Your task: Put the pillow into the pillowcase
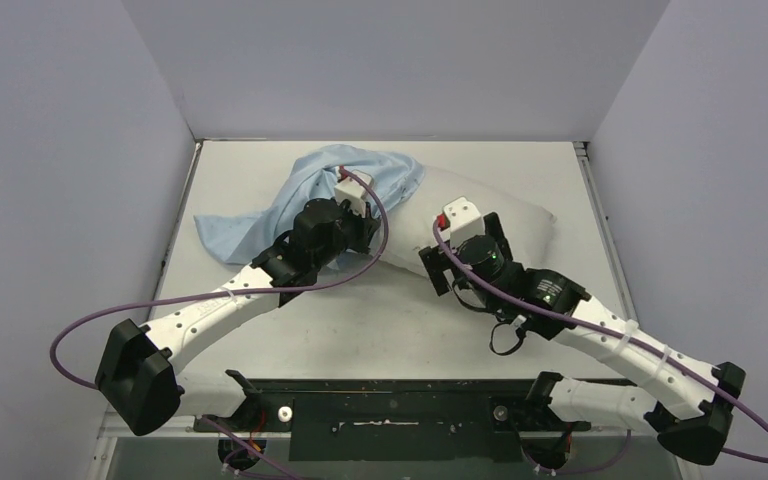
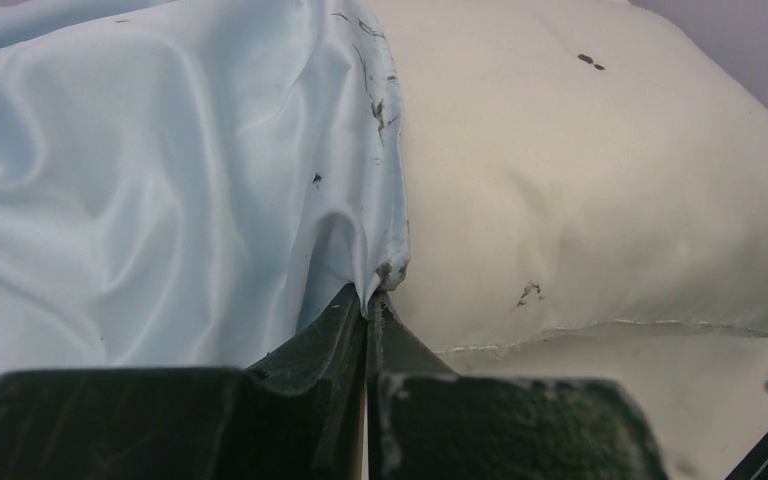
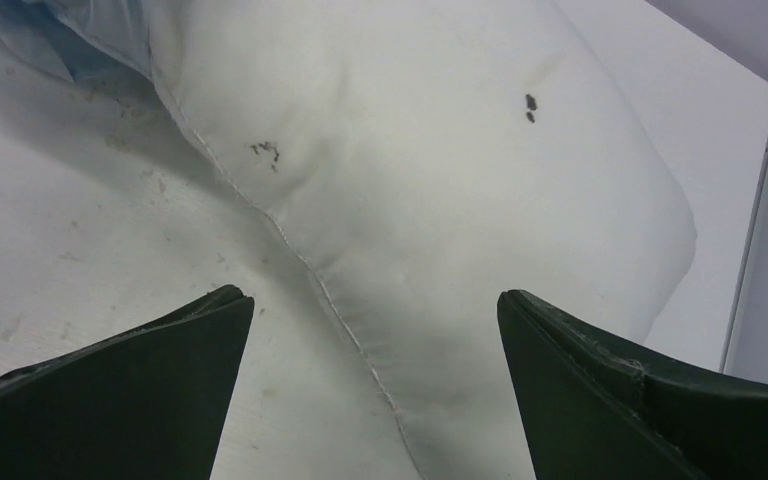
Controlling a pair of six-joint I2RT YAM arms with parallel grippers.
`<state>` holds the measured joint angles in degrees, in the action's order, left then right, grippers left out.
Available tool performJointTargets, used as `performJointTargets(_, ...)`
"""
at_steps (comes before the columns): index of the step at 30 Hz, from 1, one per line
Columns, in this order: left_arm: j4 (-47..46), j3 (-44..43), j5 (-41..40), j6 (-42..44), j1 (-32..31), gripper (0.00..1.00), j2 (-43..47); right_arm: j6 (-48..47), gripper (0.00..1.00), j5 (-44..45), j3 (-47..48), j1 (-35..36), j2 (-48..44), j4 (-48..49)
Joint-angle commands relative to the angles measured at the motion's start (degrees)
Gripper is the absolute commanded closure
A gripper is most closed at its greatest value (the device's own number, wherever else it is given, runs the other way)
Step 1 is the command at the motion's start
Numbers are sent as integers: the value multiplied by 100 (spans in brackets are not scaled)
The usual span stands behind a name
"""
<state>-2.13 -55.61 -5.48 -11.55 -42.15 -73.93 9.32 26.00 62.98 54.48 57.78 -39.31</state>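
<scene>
The off-white pillow (image 1: 520,212) lies at the back middle of the table, its left part covered by the light blue pillowcase (image 1: 360,178). My left gripper (image 1: 358,222) is shut on the pillowcase's hem (image 2: 390,262), right where the blue cloth (image 2: 160,180) meets the pillow (image 2: 600,200). My right gripper (image 1: 460,245) is open well above the pillow's near edge. Its fingers straddle the seam of the pillow (image 3: 440,150) with nothing between them, the right gripper (image 3: 375,300) hovering over it. A bit of blue pillowcase (image 3: 90,30) shows at the upper left.
The white table (image 1: 380,320) is enclosed by grey walls on three sides. A metal rail (image 1: 600,230) runs along its right edge. A flat tail of the pillowcase (image 1: 225,232) spreads toward the left wall. Purple cables (image 1: 80,335) loop beside both arms.
</scene>
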Motion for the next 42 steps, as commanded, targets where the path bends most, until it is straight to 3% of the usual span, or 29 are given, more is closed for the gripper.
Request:
performJointTargets(1,-789,-39,147,-168,32,100,208,-981,1,68,-656,103,201,1081)
performJointTargets(11,-846,38,297,-300,87,100,182,-3445,0,874,-1851,263,864,3394)
performJointTargets(14,-864,22,324,-343,106,100,199,-3780,9,851,-2188,235,977,4222)
performJointTargets(15,-867,2,334,-354,120,100,203,-3822,21,786,-2237,216,1011,4388)
performJointTargets(17,-883,-33,370,-405,148,100,234,-3869,59,877,-2240,217,1092,4783)
performJointTargets(18,-893,-36,391,-429,153,100,252,-3863,73,932,-2211,223,1118,4911)
performJointTargets(20,-894,-88,425,-455,167,100,293,-3809,95,961,-2076,228,1128,4956)
performJointTargets(21,-882,-120,443,-467,166,100,318,-3613,100,937,-1931,248,1111,4804)
performJointTargets(26,-764,-537,545,-476,190,100,441,-1990,100,-236,-526,290,814,3240)
performJointTargets(31,-625,-1490,1298,-377,197,100,367,-391,100,-1098,628,327,617,2779)
performJointTargets(35,-497,-2247,1976,-863,181,100,324,382,100,-1397,1319,289,759,2414)
performJointTargets(38,-867,-2204,2394,-1420,147,100,386,1046,100,-1285,1262,162,737,2530)
performJointTargets(42,-1220,-1688,2552,-1842,156,100,345,1757,100,-1295,313,-321,494,2912)
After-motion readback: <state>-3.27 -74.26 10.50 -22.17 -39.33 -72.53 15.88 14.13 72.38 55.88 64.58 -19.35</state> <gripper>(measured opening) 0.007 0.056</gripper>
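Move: The right hand, wide open, hovers over the pillow: the stretch of the pillow's near side, by the seam, lies about 5 cm ahead, 2 cm to its left and 10 cm below it, while the pillow's middle is some 9 cm ahead, 4 cm to the right and 14 cm down. The pillowcase hem, held shut in the left fingers, is about 20 cm left and 3 cm ahead of the right hand, roughly level; that same near side lies some 17 cm to the left hand's right, 2 cm ahead and 7 cm below. The right hand sinks about 10 cm and reaches some 5 cm forward with its wrist rolling so the left side dips, then closes on the pillow's near side by the seam and pinches up a fold of it. Keeping that pinch, it swings up about 20 cm and 8 cm left towards the left hand, easing back a little and rolling the other way by some 55 degrees, while the left hand, nearly still until then, keeps its pinch on the pillowcase hem and whips it up about 18 cm, drifting slightly right and rolling its left side down. ##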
